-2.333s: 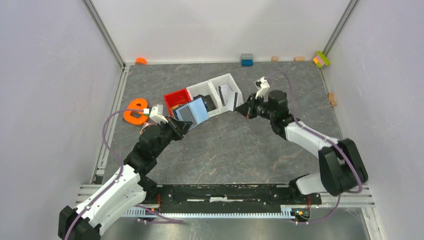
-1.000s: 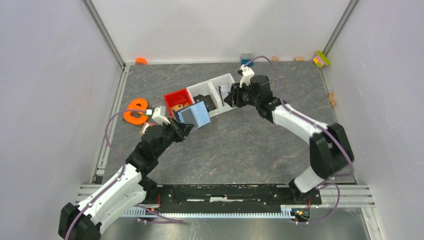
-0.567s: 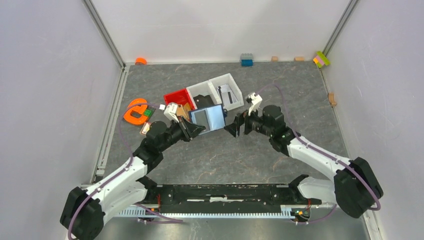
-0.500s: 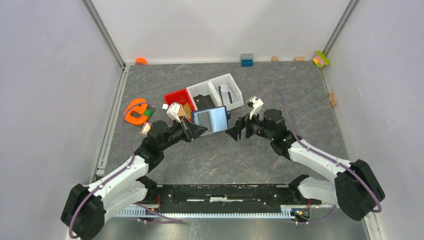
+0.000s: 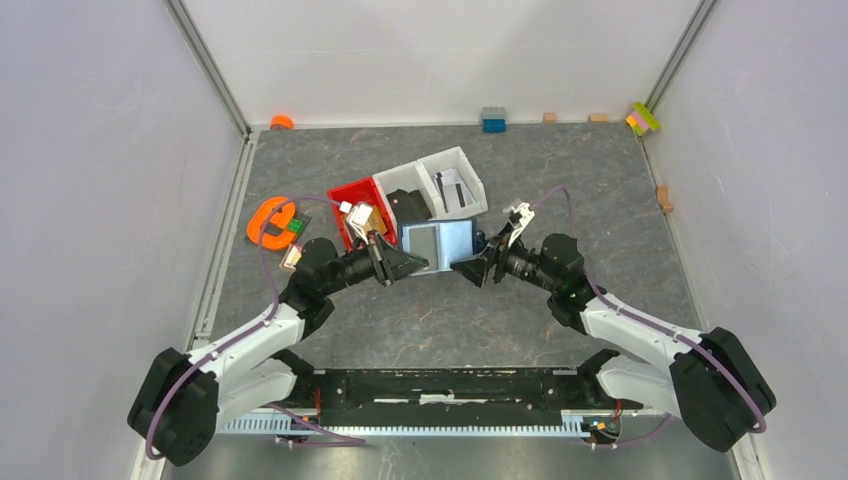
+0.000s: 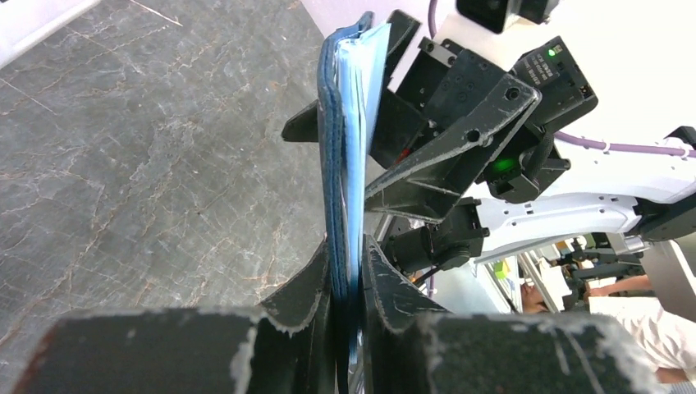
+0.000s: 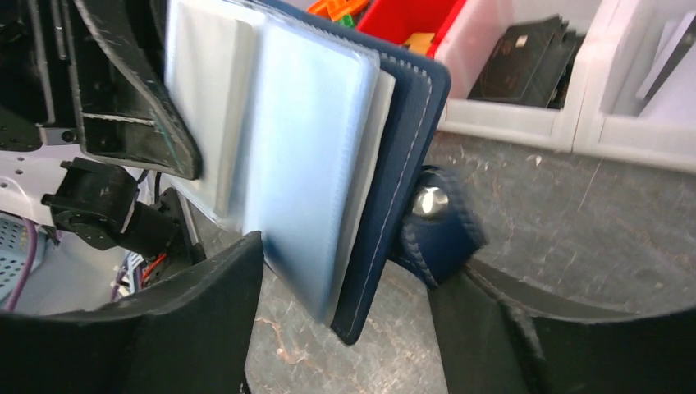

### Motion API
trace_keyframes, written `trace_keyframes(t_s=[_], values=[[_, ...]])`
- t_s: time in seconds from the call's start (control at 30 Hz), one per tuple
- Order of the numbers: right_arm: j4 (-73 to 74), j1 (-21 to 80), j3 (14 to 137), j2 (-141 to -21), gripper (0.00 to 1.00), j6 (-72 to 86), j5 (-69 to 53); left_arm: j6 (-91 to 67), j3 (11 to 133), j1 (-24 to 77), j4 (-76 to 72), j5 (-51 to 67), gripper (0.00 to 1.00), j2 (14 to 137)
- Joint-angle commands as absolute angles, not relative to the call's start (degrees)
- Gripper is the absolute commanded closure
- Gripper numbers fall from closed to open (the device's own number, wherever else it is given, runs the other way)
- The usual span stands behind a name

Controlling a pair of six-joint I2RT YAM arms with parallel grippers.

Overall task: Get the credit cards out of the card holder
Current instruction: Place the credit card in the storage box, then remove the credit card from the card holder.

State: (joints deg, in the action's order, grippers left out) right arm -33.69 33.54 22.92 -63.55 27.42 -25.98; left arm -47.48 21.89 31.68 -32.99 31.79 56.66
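Observation:
The card holder (image 5: 440, 244), navy outside and light blue inside, hangs above the table with my left gripper (image 5: 398, 264) shut on its left edge. In the left wrist view the card holder (image 6: 345, 123) stands edge-on between the pinching fingers of the left gripper (image 6: 346, 254). A pale grey credit card (image 5: 421, 240) shows in its left pocket. My right gripper (image 5: 478, 268) stands open at the holder's right edge. In the right wrist view the holder's free edge (image 7: 328, 189) and strap tab (image 7: 433, 223) lie between the spread fingers of the right gripper (image 7: 349, 271), untouched. More credit cards (image 5: 452, 188) rest in a white bin.
Behind the holder sit a red bin (image 5: 345, 192) and two white bins (image 5: 467, 160), one holding a black item (image 5: 408, 205). An orange piece (image 5: 268, 222) lies at the left. Small blocks (image 5: 493, 120) line the back wall, and a few lie near the right wall.
My right gripper opened and came nearer, to the holder's right edge. My left arm carried the holder right and nearer, now turned to face the right gripper.

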Motion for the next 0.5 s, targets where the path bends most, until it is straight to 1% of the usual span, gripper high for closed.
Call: trace_keyframes(t_s=[0.0,0.07,0.1,0.2,0.27,0.3,0.37,0.47], values=[[-40.9,33.7,22.5,-61.9,0.35,29.1,-28.1,-49.6,23.6,31.7,-39.0,35.3,0.9,58.2],[-40.9,33.7,22.5,-62.0,0.52,29.4,-27.9,-49.6,23.8,31.7,-38.9,35.3,0.84,58.9],[-40.6,33.7,22.6,-62.2,0.63,29.5,-27.7,-49.5,23.9,31.7,-38.7,35.2,0.81,59.1],[-38.1,33.7,23.3,-63.0,0.86,29.5,-26.4,-48.8,24.5,31.7,-36.3,34.0,0.67,59.0],[-35.9,33.7,24.3,-63.8,0.95,29.2,-25.4,-48.2,24.6,31.8,-34.8,32.9,0.62,58.3],[-35.4,33.7,24.5,-64.2,0.97,29.1,-25.2,-48.0,24.5,31.7,-34.2,32.4,0.6,57.9],[-34.8,33.7,24.7,-64.8,0.99,29.2,-25.1,-47.2,24.5,31.8,-32.7,31.2,0.57,56.8],[-35.0,33.7,24.9,-65.1,0.99,29.4,-25.5,-46.6,24.3,31.8,-31.5,29.9,0.57,55.7]])
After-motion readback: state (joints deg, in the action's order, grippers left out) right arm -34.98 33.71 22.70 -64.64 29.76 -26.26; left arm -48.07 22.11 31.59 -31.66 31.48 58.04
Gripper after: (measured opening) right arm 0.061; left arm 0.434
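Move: The card holder's middle, still pinched by the left hand, is about 3 cm ahead, 5 cm left and slightly above the open right fingers; its strap side is what they close on. From the left hand that middle is some 3 cm ahead, 4 cm right and slightly above. The storage box's white-card compartment lies roughly 19 cm ahead and 2 cm left of the right hand, its black-card compartment 16 cm ahead and 14 cm left, both about 13 cm lower. Right fingers close from wide open to nearly shut, pinching the card holder at its strap side, while that hand rises about 1.5 cm and sinks back as far. Partway through the closing, the left fingers part a little and release their pinch, the left hand settling about 1 cm lower beside the holder. ##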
